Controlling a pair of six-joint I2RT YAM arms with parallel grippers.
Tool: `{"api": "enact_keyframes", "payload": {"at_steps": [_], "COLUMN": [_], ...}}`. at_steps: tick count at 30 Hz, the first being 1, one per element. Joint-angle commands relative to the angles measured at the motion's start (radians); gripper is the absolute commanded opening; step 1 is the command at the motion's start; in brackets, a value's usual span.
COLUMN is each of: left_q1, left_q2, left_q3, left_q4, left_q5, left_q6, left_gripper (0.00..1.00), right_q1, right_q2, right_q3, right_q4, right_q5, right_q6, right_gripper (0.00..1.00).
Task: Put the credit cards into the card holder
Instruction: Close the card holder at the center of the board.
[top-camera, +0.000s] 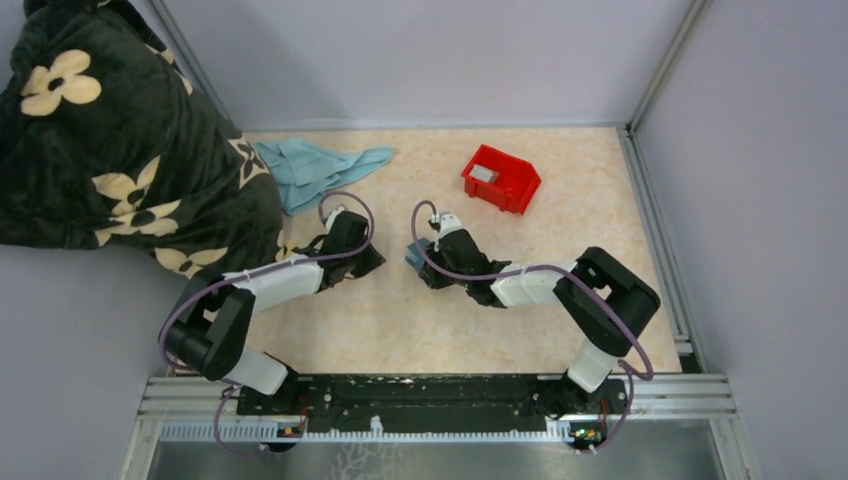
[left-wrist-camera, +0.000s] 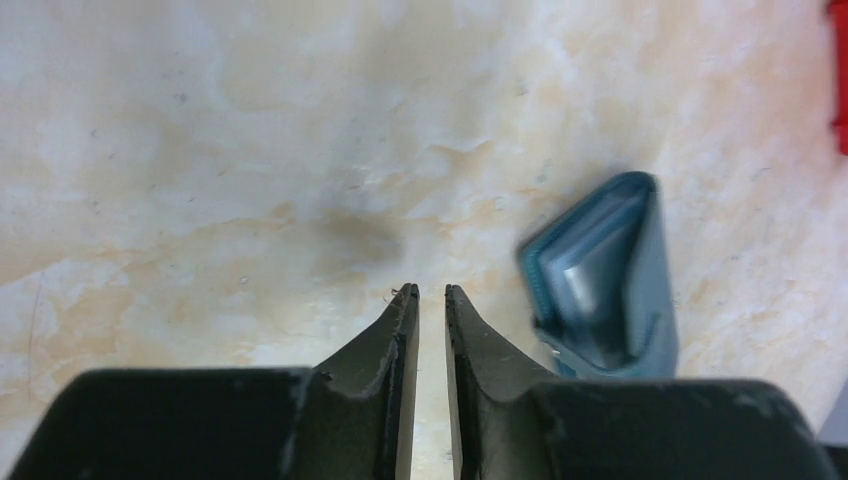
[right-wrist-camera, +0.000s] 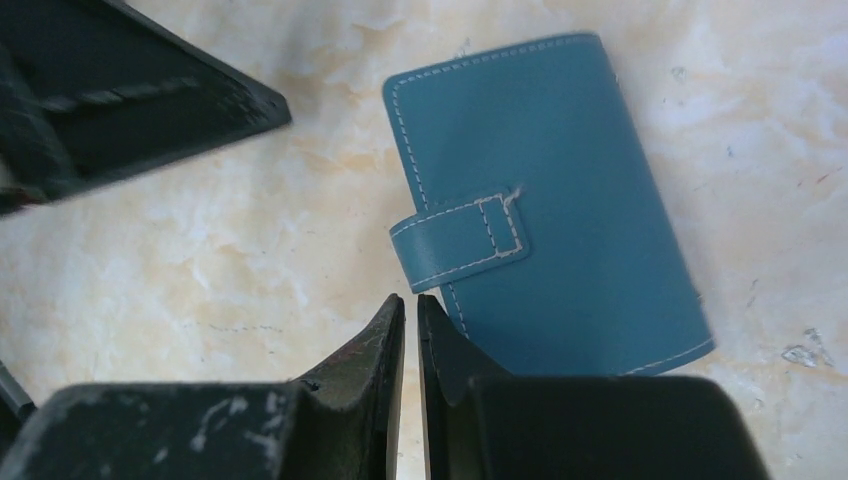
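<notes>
The card holder (right-wrist-camera: 545, 200), a teal wallet with white stitching, stands upright on the table with its strap folded over the front. My right gripper (right-wrist-camera: 410, 300) hovers just beside the strap's end, with its jaws nearly together and nothing between them. In the left wrist view the card holder (left-wrist-camera: 610, 270) shows edge-on to the right of my left gripper (left-wrist-camera: 430, 292), with a grey-silver surface inside it. The left jaws leave only a thin slit and are empty. From above, both grippers (top-camera: 375, 262) (top-camera: 428, 265) flank the card holder (top-camera: 412, 255). One grey credit card (top-camera: 484, 174) lies in the red bin.
The red plastic bin (top-camera: 512, 185) stands at the back right. A light blue cloth (top-camera: 315, 168) lies at the back left. A dark floral blanket (top-camera: 110, 150) hangs over the left wall. The left gripper's finger (right-wrist-camera: 130, 90) crosses the right wrist view's upper left.
</notes>
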Motion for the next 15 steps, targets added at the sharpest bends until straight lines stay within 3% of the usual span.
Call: {"api": "enact_keyframes", "payload": {"at_steps": [1, 7, 15], "left_q1": [0.000, -0.001, -0.005], "left_q2": [-0.064, -0.107, -0.059], "left_q3": [0.073, 0.135, 0.215], "left_q4": [-0.043, -0.051, 0.043], "left_q5": [-0.014, 0.002, 0.128], "left_q6": [0.053, 0.082, 0.118], "left_gripper": [0.23, 0.24, 0.25], "right_q1": [0.010, 0.011, 0.047], "right_q2": [0.063, 0.085, 0.032], "right_q3": [-0.020, -0.034, -0.039], "right_q4": [0.104, 0.132, 0.092], "right_q5": [-0.007, -0.027, -0.011], "right_q6": [0.037, 0.048, 0.034], "right_gripper": [0.10, 0.10, 0.10]}}
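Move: The blue card holder lies about 7 cm ahead of my right hand and practically in line with it sideways, some 3 cm lower. From my left hand it is about 10 cm to the right and 1 cm farther out, roughly 2 cm below. The red tray stands some 27 cm ahead and 15 cm to the right of my right hand. The light-blue cloth lies about 23 cm ahead and 13 cm to the left of my left hand. I lift my left hand about 9 cm off the table and away from the card holder, drifting forward and right as its fingers tip up roughly 10 degrees. Meanwhile I lower my right fingertips, still nearly shut, some 3 cm to just above the table beside the holder's strap edge. They stop sinking early and ease back about a centimetre. ##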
